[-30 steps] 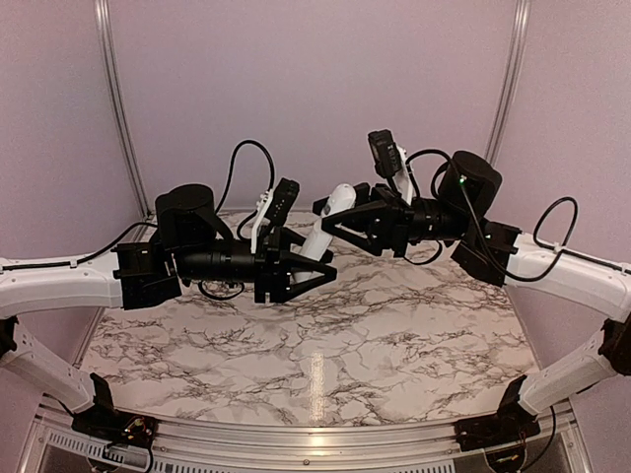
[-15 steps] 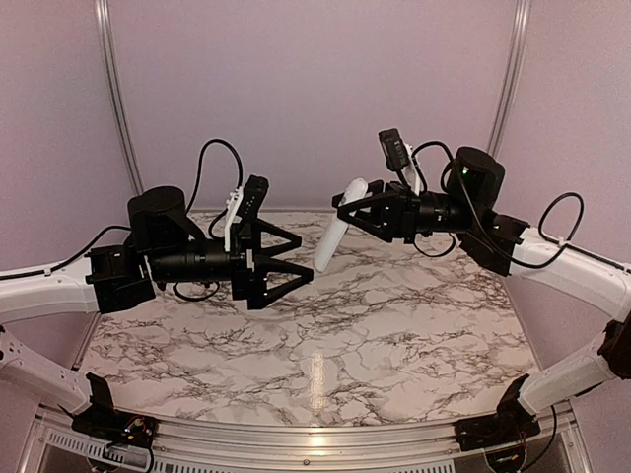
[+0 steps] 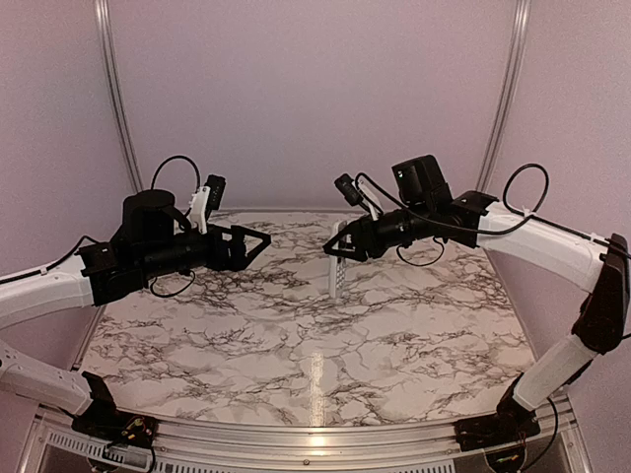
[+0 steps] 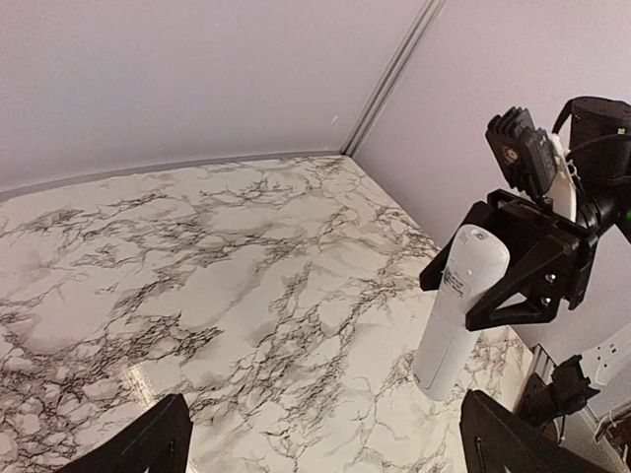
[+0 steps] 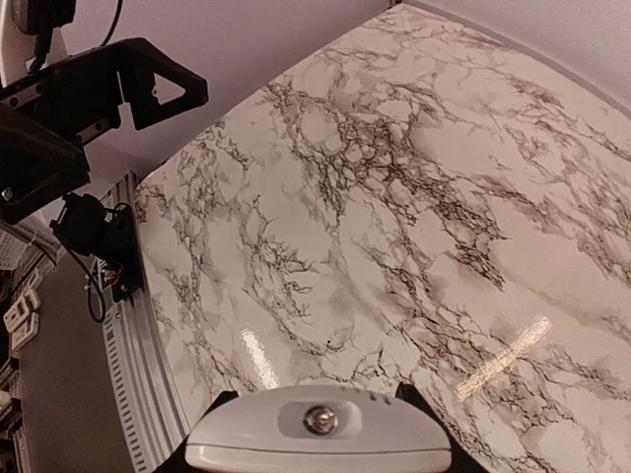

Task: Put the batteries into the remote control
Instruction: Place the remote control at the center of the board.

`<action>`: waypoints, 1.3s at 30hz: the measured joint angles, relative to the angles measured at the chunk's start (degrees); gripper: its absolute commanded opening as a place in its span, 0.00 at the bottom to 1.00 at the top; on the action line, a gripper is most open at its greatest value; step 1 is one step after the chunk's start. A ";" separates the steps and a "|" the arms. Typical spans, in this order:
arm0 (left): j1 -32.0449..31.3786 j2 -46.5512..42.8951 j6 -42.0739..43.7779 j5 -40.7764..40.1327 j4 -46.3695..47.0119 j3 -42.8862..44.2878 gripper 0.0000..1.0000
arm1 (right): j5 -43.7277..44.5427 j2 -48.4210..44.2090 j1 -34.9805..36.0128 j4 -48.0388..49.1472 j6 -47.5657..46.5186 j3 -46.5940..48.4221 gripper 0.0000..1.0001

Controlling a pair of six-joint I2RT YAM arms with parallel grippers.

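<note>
The white remote control [image 3: 338,273] hangs nearly upright above the marble table, and my right gripper [image 3: 342,248] is shut on its upper end. In the left wrist view the remote control [image 4: 456,315] shows its plain back, gripped near the top by the right gripper [image 4: 523,261]. In the right wrist view its rounded end [image 5: 317,431], with a small emitter bulb, fills the space between the right gripper's jaws. My left gripper [image 3: 252,248] stands open and empty to the left, well apart from the remote; its fingertips [image 4: 148,443] frame bare table. The batteries are out of view.
The marble tabletop [image 3: 325,345] lies under both arms. Pale walls with metal corner posts [image 3: 508,89] close off the back and sides. A metal rail [image 3: 296,434] runs along the near edge, with cables beside the arm bases.
My left gripper has opened wide, let go of the remote and drawn back to the left. The right arm has swung the remote to hang nearly upright.
</note>
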 measured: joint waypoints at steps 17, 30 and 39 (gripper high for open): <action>6.45 -1.42 -6.34 -8.24 -3.50 -6.38 0.99 | 21.09 25.94 9.51 -26.62 -9.09 15.63 0.22; 6.84 -3.78 -6.36 -8.37 -3.39 -9.75 0.99 | 25.44 35.36 10.21 -35.19 -10.16 22.82 0.35; 7.34 -4.48 -6.14 -8.39 -3.21 -11.10 0.99 | 25.55 38.36 10.27 -38.18 -10.14 26.71 0.37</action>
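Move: The remote control hangs steeply from the right fingers, its middle about 5 cm below them and 1 cm back. Its place at the board's centre is some 25 cm below that hand, about 3 cm back and 3 cm to the right. The open left gripper floats about 12 cm to the right hand's left, level with it front to back and at a similar height. From the left hand that place lies roughly 14 cm right, 2 cm back and 27 cm below. The remote, still gripped near one end, is lowered by the right hand about 22 cm almost straight down towards the board's centre, fast at first, then easing over the last centimetre or so. Meanwhile the wrist swings some 50 degrees until the fingers point nearly down. The left gripper, empty and wide open, draws away left and down, about 8 cm each. ##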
